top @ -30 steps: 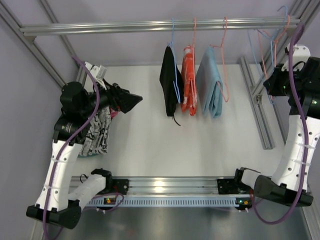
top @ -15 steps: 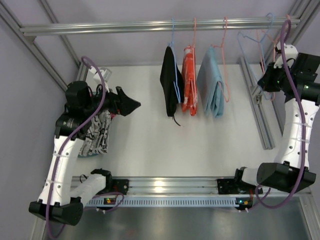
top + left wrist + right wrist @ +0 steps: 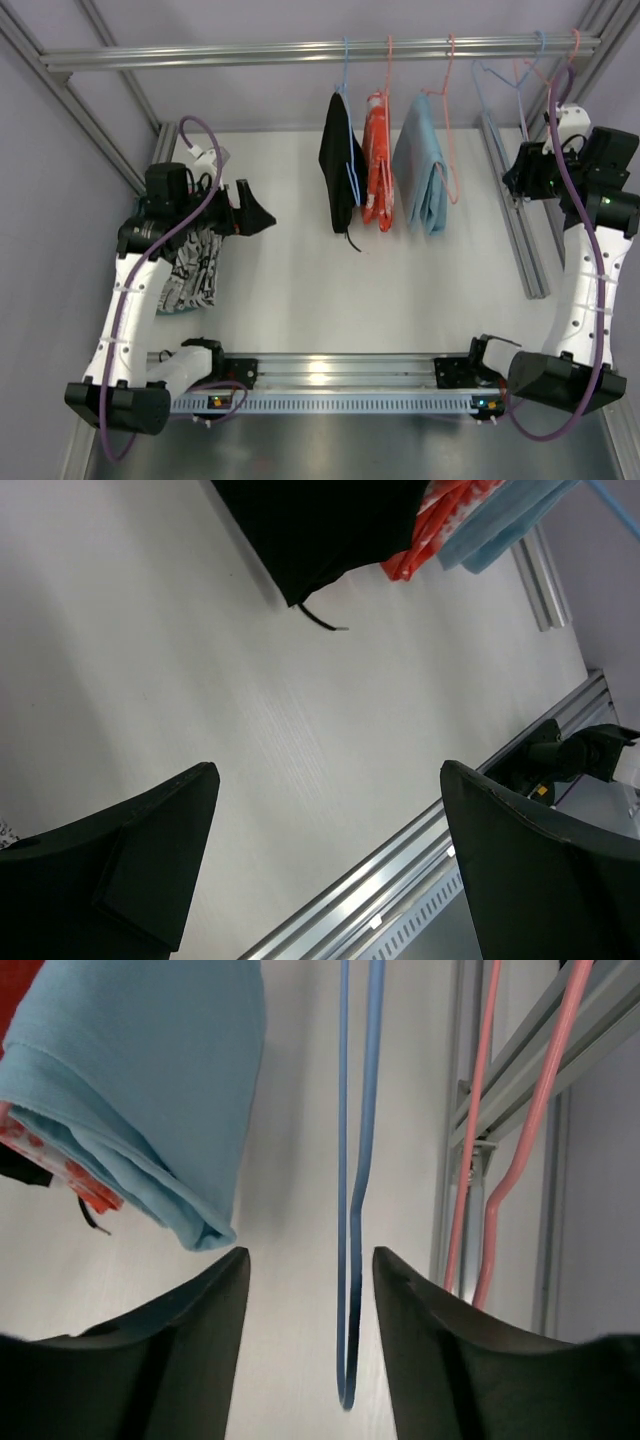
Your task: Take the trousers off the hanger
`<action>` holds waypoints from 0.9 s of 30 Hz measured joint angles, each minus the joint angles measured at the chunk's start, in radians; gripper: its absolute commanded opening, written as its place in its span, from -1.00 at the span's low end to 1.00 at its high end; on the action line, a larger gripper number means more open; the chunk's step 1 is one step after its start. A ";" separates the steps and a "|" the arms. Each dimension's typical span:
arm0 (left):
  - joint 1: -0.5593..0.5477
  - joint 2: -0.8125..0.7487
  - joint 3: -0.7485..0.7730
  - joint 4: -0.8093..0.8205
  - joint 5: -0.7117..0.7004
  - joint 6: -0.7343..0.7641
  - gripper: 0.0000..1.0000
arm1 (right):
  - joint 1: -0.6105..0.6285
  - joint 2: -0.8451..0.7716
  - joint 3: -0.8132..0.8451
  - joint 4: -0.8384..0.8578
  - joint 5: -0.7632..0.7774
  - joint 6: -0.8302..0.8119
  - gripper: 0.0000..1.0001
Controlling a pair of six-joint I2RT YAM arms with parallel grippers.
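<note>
Printed white-and-black trousers [image 3: 193,272] lie in a heap on the table at the left, partly under my left arm. My left gripper [image 3: 258,212] hangs open over bare table [image 3: 300,710], its jaws wide apart around nothing [image 3: 330,780]. On the rail hang a black garment [image 3: 340,165], a red printed one [image 3: 378,165] and a light blue one [image 3: 420,170], each folded over a hanger. My right gripper [image 3: 512,182] is open at the right. An empty blue hanger [image 3: 352,1210] hangs between its fingers [image 3: 310,1260], apart from both.
A rail [image 3: 300,50] spans the back of the frame. Empty pink hangers [image 3: 500,1160] hang beside the blue one, near the right frame post [image 3: 515,215]. A metal rail [image 3: 330,370] with the arm bases runs along the table's near edge.
My right gripper has opened and let go of the blue hanger, which shifted left along the rail. My left gripper has drawn back slightly to the left, still open.
</note>
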 measured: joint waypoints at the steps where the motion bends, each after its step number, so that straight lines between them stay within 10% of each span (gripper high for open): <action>1: 0.001 0.016 0.008 -0.021 -0.013 0.007 0.97 | 0.000 -0.009 0.000 -0.006 -0.002 -0.004 0.45; 5: 0.009 0.093 0.072 -0.094 -0.063 0.041 0.97 | 0.000 -0.060 0.004 -0.056 0.002 -0.015 0.99; 19: 0.019 0.089 0.159 -0.155 -0.200 0.077 0.97 | -0.002 -0.340 0.104 -0.341 -0.230 -0.113 0.99; 27: 0.023 -0.118 0.077 -0.170 -0.289 0.105 0.97 | -0.002 -0.407 -0.107 -0.451 -0.442 -0.194 0.99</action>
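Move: The black trousers on their blue hanger hang about 38 cm to the right hand's left and 4 cm ahead, at roughly its height; from the left hand they are some 19 cm right and 8 cm ahead. The red trousers are about 30 cm left of the right hand, the light blue ones 21 cm left, both about 4 cm ahead. The empty blue hanger's middle is about 5 cm ahead of and 8 cm above it. The emptied blue hanger is left on the rail's right end as the right fingers, already parting, open wide and back off some 16 cm, swinging about 11 cm left midway. That hand arcs up about 6 cm and down again, turning roughly 25 degrees counter-clockwise. The left hand, still wide open, drifts about 5 cm left, away from the black trousers, first edging forward and then back. ##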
